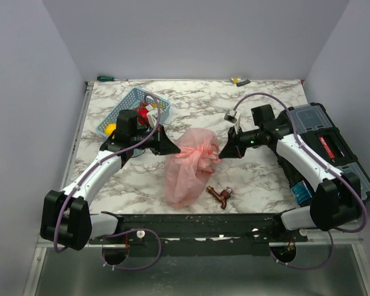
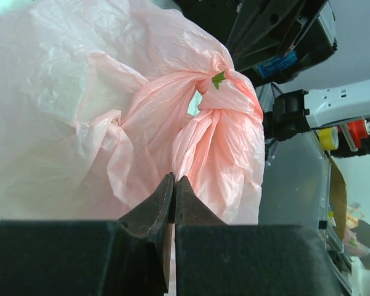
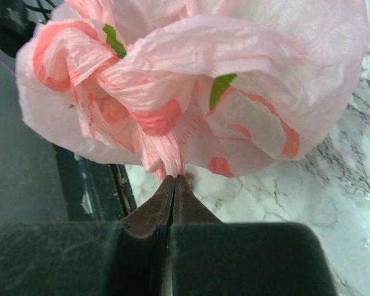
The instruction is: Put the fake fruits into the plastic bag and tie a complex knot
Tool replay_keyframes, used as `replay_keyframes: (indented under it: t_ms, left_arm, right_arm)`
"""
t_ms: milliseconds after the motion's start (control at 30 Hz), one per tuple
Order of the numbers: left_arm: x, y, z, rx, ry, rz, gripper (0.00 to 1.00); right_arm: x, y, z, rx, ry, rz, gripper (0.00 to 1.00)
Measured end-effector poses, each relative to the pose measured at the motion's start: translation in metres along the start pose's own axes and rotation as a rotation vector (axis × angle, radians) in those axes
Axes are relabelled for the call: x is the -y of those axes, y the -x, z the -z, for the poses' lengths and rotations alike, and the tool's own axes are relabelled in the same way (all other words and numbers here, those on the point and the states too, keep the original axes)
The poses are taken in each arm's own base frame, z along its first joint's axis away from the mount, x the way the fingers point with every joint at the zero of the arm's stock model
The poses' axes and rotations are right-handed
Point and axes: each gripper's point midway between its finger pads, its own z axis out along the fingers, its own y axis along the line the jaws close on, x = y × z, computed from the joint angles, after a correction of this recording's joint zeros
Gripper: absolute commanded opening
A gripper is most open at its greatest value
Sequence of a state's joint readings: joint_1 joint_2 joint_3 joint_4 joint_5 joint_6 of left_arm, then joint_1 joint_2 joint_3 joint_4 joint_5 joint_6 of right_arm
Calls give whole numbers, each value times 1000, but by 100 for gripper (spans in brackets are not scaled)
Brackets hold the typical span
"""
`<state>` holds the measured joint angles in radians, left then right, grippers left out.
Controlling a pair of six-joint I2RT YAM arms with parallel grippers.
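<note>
The pink plastic bag [image 1: 190,166] is held up between my grippers above the middle of the marble table, its top gathered into a twisted knot [image 1: 201,152]. My left gripper [image 1: 176,148] is at the bag's left side, shut with its tips [image 2: 174,178] pressed into a fold of the plastic bag [image 2: 80,111] below the knot [image 2: 219,102]. From the right, my right gripper [image 1: 226,150] is shut on a thin twisted tail [image 3: 172,154] coming out of the knot [image 3: 151,114]. No fake fruits show through the bag. Red [image 1: 140,115] and yellow [image 1: 111,128] pieces lie in the blue basket.
The light-blue lattice basket [image 1: 124,105] stands behind my left arm. A black toolbox [image 1: 324,139] fills the right edge. A small reddish-brown object [image 1: 220,195] lies near the front edge. A green-handled screwdriver [image 1: 108,78] and a yellow-black item [image 1: 239,81] lie along the back wall.
</note>
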<state>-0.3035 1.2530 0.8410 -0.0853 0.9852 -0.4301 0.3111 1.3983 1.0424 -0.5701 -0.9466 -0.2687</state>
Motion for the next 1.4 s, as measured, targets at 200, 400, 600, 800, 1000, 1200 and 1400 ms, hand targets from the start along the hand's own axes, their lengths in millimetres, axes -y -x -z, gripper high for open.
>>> replay_keyframes:
  t_ms: [200, 400, 600, 800, 1000, 1200, 1400]
  left_arm:
    - [-9, 5, 6, 31, 61, -10, 0]
    - [-23, 11, 16, 64, 133, -27, 0]
    - [-48, 5, 25, 58, 259, -38, 0]
    - [-77, -6, 39, 40, 418, -55, 0]
    - [-96, -18, 52, 19, 542, -88, 0]
    - [-119, -31, 63, -13, 652, -106, 0]
    - [-130, -38, 62, -44, 695, -124, 0]
  right_arm:
    - [16, -10, 3, -46, -83, 47, 1]
    - [33, -15, 7, -82, -167, 104, 1]
    - [50, -21, 12, -127, -248, 178, 1]
    - [67, -37, 17, -184, -321, 238, 1]
    - [83, -52, 19, -226, -392, 294, 1]
    - [91, -55, 21, -234, -431, 322, 1]
    - [88, -58, 24, -236, -428, 255, 10]
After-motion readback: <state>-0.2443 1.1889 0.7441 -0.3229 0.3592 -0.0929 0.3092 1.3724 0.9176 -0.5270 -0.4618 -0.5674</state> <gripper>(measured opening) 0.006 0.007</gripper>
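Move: Each hand already pinches one tail of the bag's half-tied knot. The knot lies some 8 cm right of the left hand, about 2 cm ahead and 5 cm lower; from the right hand it is about 8 cm left, 2 cm ahead and barely lower. The brown tap is roughly 6 cm back and 1 cm right of the right hand, about 13 cm below. The blue basket sits around 27 cm ahead and 20 cm left of the left hand, some 15 cm lower. Still pinching the bag's two tails at the start, both hands draw away from the knot in opposite directions while sinking: the left hand about 10 cm left and as far down, the right some 7 cm right and down, both drifting 4 cm forward. Their fingers tip down some 30 degrees, the left's also swinging forward. The left keeps its pinch; the right's shut fingers end clear of their tail. ##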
